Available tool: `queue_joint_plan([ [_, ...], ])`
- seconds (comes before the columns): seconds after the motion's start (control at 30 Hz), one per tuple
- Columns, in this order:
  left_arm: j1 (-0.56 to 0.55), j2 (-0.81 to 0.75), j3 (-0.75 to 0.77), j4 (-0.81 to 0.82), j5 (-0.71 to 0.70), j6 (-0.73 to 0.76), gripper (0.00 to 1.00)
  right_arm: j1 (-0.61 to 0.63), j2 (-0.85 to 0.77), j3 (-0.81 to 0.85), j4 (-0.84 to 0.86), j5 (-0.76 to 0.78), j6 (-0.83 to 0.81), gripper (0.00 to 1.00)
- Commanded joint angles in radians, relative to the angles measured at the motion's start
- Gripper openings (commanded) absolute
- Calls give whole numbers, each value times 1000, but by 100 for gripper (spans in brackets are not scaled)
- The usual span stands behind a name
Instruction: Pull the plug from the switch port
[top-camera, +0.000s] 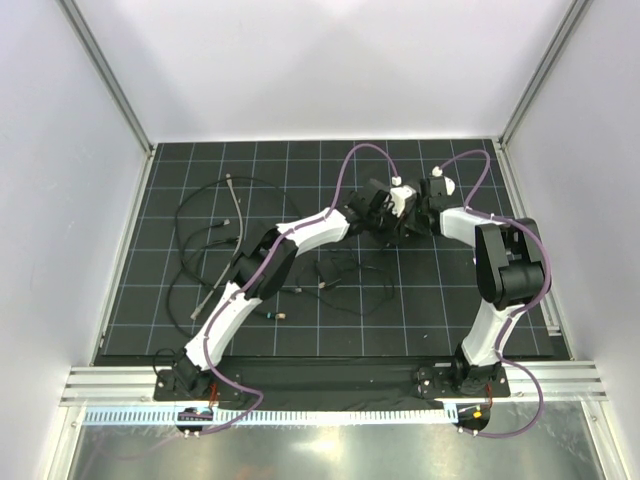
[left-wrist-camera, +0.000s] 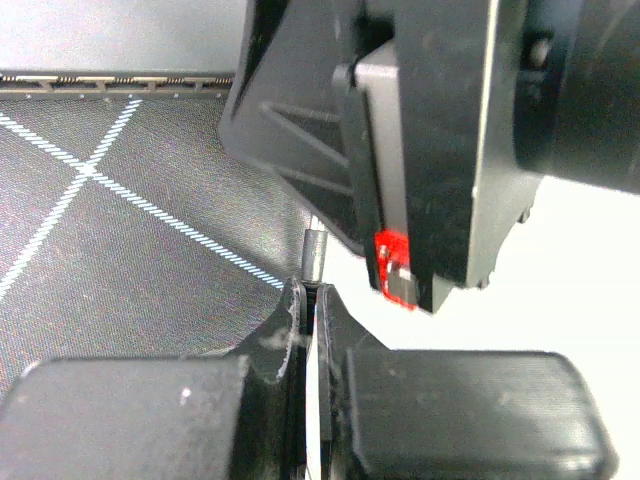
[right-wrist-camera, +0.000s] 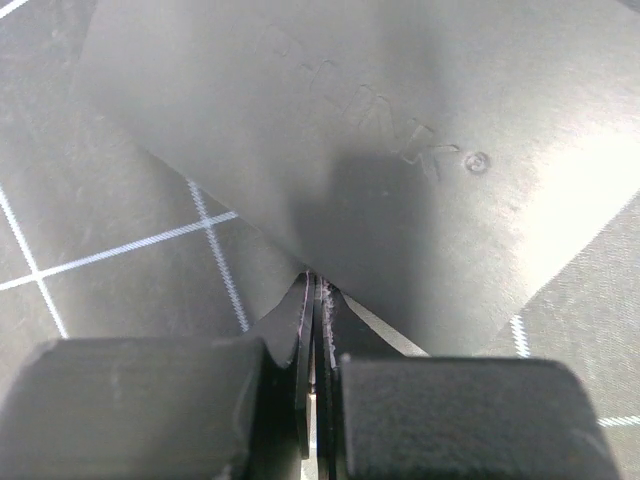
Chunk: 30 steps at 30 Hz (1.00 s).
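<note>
The flat matte-black box (right-wrist-camera: 400, 130) with embossed lettering fills the upper part of the right wrist view. My right gripper (right-wrist-camera: 318, 285) is shut, its tips against the box's lower edge. The box's row of sockets shows at the upper left of the left wrist view. My left gripper (left-wrist-camera: 312, 292) is shut too. A short grey stub (left-wrist-camera: 315, 250), possibly the plug, stands right at its tips; I cannot tell whether it is pinched. The right gripper's black body (left-wrist-camera: 450, 150) hangs just beyond it. From above, left gripper (top-camera: 388, 222) and right gripper (top-camera: 412, 224) meet over the mat's far middle, covering the box.
Loose black cables (top-camera: 215, 225) with grey ends sprawl over the left half of the gridded black mat (top-camera: 450, 320). Small connectors (top-camera: 280, 315) lie near the left arm's forearm. An aluminium rail (top-camera: 330, 385) runs along the front; white walls enclose the other sides.
</note>
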Motion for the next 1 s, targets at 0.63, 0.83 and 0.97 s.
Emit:
queue_joint_plan([
  [0.63,80,-319,-245,-112,-262,-167,0,-53,8,7,93,-27,5,4],
  [0.83,96,-405,-353,-157,-316,-240,0,-98,106,170,-26,72,8,6],
  [0.97,96,-429,-376,-217,-371,-259,0,-110,105,172,-4,33,5,6],
])
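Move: The left hand already holds the barrel plug, still in the switch port, which lies about 2 cm to its right, 1 cm ahead and 2 cm below. The switch's middle is some 4 cm ahead and 4 cm right of the left hand; the black adapter rests roughly 17 cm left and 9 cm back, about 3 cm lower. From the right hand, which grips the switch's edge, the port is about 3 cm left and 2 cm ahead, nearly level. Keeping its pinch on the plug, the left hand draws it out of the port, slowly at first and then fast, about 13 cm to the left, rising some 4 cm late on and swinging some 25 degrees counter-clockwise. The right hand keeps hold of the switch, gives slightly leftward, then carries it away forward and right, about 5 cm forward. ##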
